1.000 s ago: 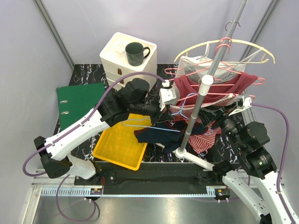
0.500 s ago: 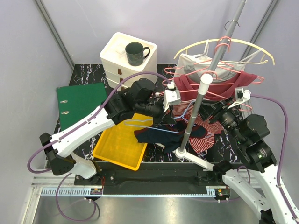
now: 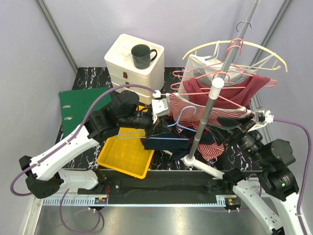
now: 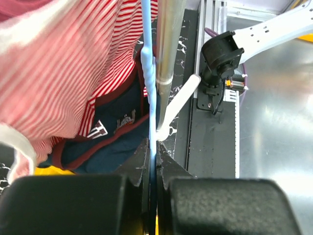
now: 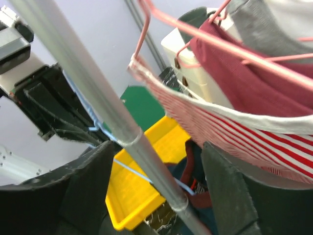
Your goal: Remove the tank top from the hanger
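A red-and-white striped tank top [image 3: 205, 105] [image 4: 63, 63] [image 5: 230, 127] hangs from a pink hanger on the rack. A thin light blue hanger [image 3: 182, 113] [image 4: 148, 73] [image 5: 132, 169] is bare. My left gripper [image 3: 157, 110] [image 4: 152, 147] is shut on the blue hanger's wire, left of the pole. Open and holding nothing, my right gripper [image 3: 230, 122] [image 5: 159, 171] sits to the right, just under the striped cloth, with the pole seen between its fingers. A navy garment with maroon trim [image 3: 164, 143] [image 4: 107, 132] lies below.
A metal rack pole [image 3: 205, 117] rises mid-table, carrying pink and cream hangers with a maroon garment [image 3: 230, 88]. A yellow tray [image 3: 124, 152] lies under the left arm. A green binder [image 3: 80, 105] is at left. A white drawer box [image 3: 122, 68] with a dark mug [image 3: 142, 55] stands behind.
The left arm drew back to the left with the blue hanger. The striped tank top stayed hanging on the rack. The right gripper backed off to the right and opened wider.
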Controlling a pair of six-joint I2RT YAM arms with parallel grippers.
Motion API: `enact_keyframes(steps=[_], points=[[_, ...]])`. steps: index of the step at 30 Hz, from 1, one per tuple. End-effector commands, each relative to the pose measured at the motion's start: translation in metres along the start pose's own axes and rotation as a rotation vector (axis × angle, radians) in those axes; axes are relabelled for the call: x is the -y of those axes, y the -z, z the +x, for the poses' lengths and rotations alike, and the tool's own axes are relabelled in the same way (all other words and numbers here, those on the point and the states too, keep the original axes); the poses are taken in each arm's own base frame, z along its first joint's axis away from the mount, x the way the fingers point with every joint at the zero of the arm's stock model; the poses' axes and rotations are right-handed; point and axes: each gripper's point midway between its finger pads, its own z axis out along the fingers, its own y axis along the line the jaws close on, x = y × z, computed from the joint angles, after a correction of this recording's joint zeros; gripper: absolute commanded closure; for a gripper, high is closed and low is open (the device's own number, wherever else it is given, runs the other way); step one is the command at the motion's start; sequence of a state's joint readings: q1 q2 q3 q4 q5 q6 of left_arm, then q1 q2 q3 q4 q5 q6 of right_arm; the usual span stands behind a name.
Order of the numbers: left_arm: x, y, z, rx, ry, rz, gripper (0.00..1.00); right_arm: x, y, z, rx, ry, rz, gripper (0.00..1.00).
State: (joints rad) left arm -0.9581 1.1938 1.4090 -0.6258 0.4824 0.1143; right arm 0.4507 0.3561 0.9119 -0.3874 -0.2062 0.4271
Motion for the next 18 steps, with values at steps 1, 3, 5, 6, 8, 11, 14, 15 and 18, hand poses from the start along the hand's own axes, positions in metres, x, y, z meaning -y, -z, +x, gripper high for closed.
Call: enact_keyframes(steps=[1, 3, 5, 6, 8, 11, 14, 15, 18], points=[[0.004, 0.003, -0.013, 0.09, -0.008, 0.005, 1.0, -0.004, 0.007, 0.028, -0.115, -0.006, -0.042, 0.25], [0.004, 0.004, -0.013, 0.093, -0.003, 0.001, 1.0, 0.001, 0.01, 0.039, -0.157, -0.025, -0.019, 0.32], [0.002, 0.008, -0.015, 0.102, 0.001, -0.021, 1.0, 0.014, 0.015, 0.047, -0.172, -0.053, 0.052, 0.35], [0.0, 0.01, -0.016, 0.108, 0.005, -0.038, 1.0, 0.021, 0.017, 0.052, -0.174, -0.083, 0.09, 0.4], [-0.005, 0.019, -0.021, 0.131, 0.021, -0.097, 1.0, 0.041, 0.026, 0.055, -0.145, -0.127, 0.213, 0.44], [-0.01, 0.031, -0.027, 0.167, 0.035, -0.16, 1.0, 0.061, 0.039, 0.063, -0.102, -0.22, 0.337, 0.44], [-0.01, 0.04, -0.028, 0.189, 0.073, -0.186, 1.0, 0.069, 0.046, 0.068, -0.099, -0.23, 0.378, 0.44], [-0.01, 0.041, -0.025, 0.186, 0.085, -0.195, 1.0, 0.071, 0.046, 0.07, -0.104, -0.236, 0.391, 0.44], [-0.015, 0.055, -0.018, 0.19, 0.142, -0.266, 1.0, 0.076, 0.05, 0.075, -0.126, -0.243, 0.424, 0.42]])
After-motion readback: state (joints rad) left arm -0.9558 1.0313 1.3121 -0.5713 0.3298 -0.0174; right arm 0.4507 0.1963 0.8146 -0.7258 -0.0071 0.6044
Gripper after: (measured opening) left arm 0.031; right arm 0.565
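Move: The navy tank top lies bunched below the blue hanger, about 13 cm left of the right hand, 5 cm farther out and some 29 cm lower; from the left hand, which still pinches the hanger, it is about 7 cm right, 6 cm ahead and 25 cm down. The rack pole stands level ahead with the right hand, about 7 cm to its left. The striped top hangs about 9 cm ahead of that hand, 3 cm left and 8 cm lower. Down goes the right hand, about 9 cm, on the pole's right side towards the tank top's level, edging some 4 cm right as it tips down about 20 degrees and its fingers narrow to roughly half open, closing on nothing. The left hand keeps its pinch on the hanger, dips slightly, then draws it some 3 cm left and up, turning about 10 degrees counter-clockwise. ##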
